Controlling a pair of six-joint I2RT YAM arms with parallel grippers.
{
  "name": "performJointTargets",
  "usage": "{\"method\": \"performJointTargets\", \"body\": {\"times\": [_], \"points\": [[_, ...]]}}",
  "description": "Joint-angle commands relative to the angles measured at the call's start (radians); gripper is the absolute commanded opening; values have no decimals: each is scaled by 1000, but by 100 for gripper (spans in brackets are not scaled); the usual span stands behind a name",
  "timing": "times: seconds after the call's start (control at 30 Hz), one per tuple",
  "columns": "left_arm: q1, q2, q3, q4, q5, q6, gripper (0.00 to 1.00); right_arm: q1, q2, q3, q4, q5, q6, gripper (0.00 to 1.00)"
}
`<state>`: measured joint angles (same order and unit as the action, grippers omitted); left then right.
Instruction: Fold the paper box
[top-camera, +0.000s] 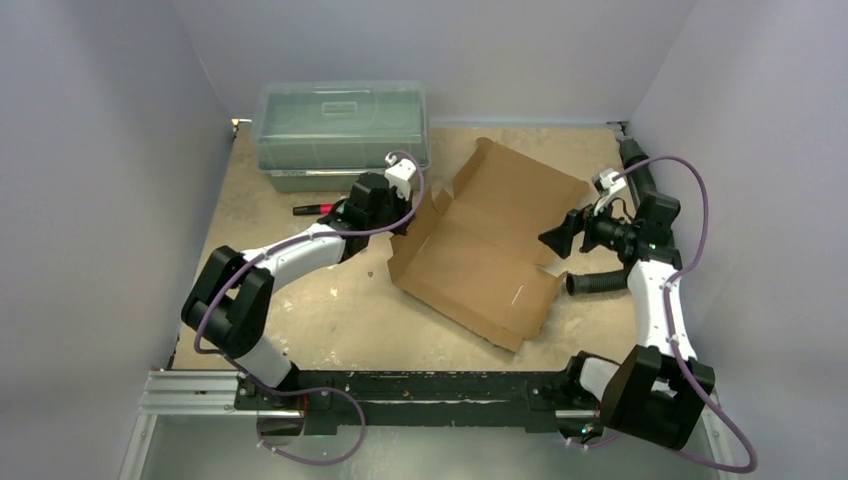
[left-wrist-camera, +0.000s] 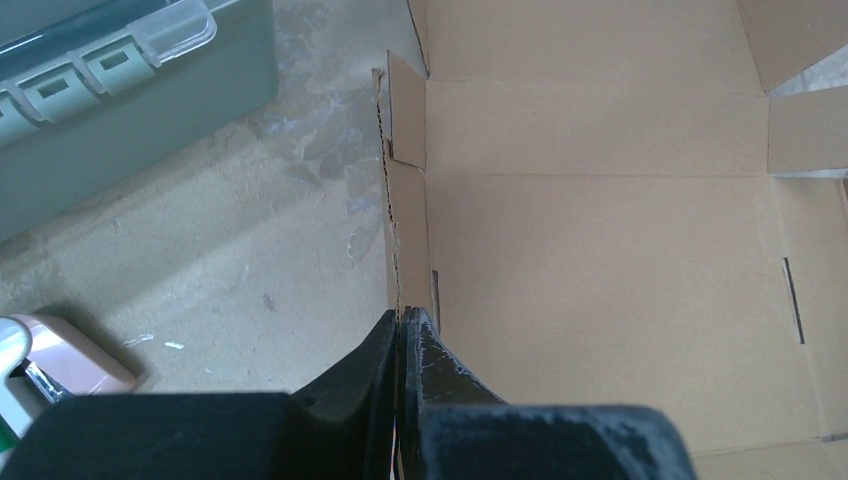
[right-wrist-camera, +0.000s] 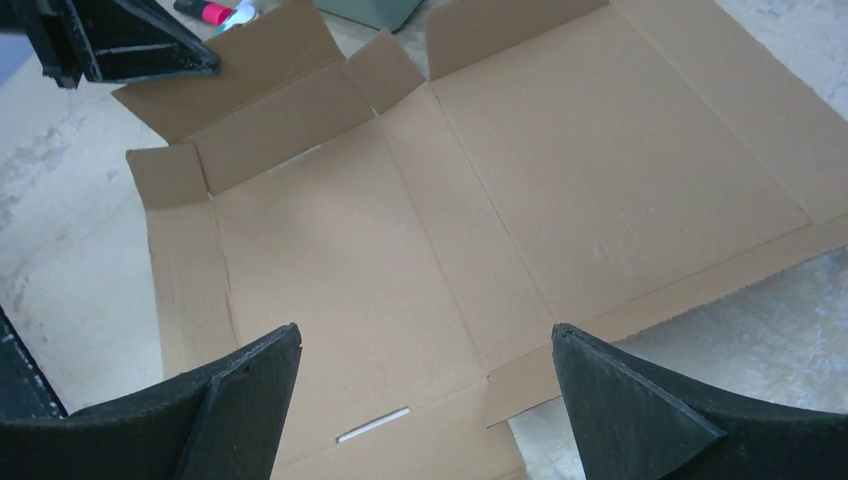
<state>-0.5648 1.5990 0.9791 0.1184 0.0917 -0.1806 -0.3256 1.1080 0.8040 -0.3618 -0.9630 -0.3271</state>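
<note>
The paper box (top-camera: 480, 240) lies mostly flat in the middle of the table as a brown cardboard sheet, its left side flap standing up. My left gripper (top-camera: 405, 226) is shut on that flap. In the left wrist view the gripper (left-wrist-camera: 400, 316) pinches the flap's thin edge (left-wrist-camera: 405, 240), and the box floor (left-wrist-camera: 600, 250) stretches to the right. My right gripper (top-camera: 553, 238) hovers over the sheet's right edge, open and holding nothing. The right wrist view shows this gripper (right-wrist-camera: 422, 340) spread wide above the paper box (right-wrist-camera: 400, 230), with the left gripper (right-wrist-camera: 120, 40) at the top left.
A clear greenish lidded bin (top-camera: 340, 135) stands at the back left, close to the left arm. A red marker (top-camera: 312, 208) lies on the table in front of it. Grey walls close in on the left, back and right.
</note>
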Motion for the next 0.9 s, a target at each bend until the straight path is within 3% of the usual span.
{"method": "performJointTargets", "body": {"times": [0.0,0.07,0.27,0.47,0.63,0.87], "points": [[6,15,53,56,17,1,0,-28,8,-7,72,-49,81,99],[7,18,57,41,14,9,0,-32,5,-13,81,-53,89,99],[78,-57,60,-37,75,-42,31,-34,5,-21,90,-64,91,99],[189,-278,-80,-42,87,-185,56,-35,-3,-19,79,-79,65,99],[195,-488,-198,-133,-84,-304,94,-36,-9,-16,68,-79,42,99],[197,-711,-364,-164,23,-474,97,-35,-17,-18,55,-113,13,99]]}}
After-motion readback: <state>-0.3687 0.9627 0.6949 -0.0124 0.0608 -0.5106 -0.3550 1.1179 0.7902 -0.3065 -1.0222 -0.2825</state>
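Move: The paper box's left side flap is already pinched between the left fingers, its middle only 2 cm or so below them. The box's floor panel lies about 15 cm to the right and 9 cm back from that hand. The stapler is some 10 cm left and 4 cm ahead, with the marker about 20 cm left and 4 cm ahead; both are low on the table. From the right hand, the flap is roughly 32 cm left, 5 cm ahead and 8 cm lower. To the left and up, the left hand leaves the box: it first stays nearly in place while its fingers start to open and let go of the side flap. It then swings about 11 cm left and 9 cm up towards the space above the stapler, drawing back some 6 cm late on. The fingers spread wide as the hand turns counter-clockwise and its left side dips, each about 20 degrees. ##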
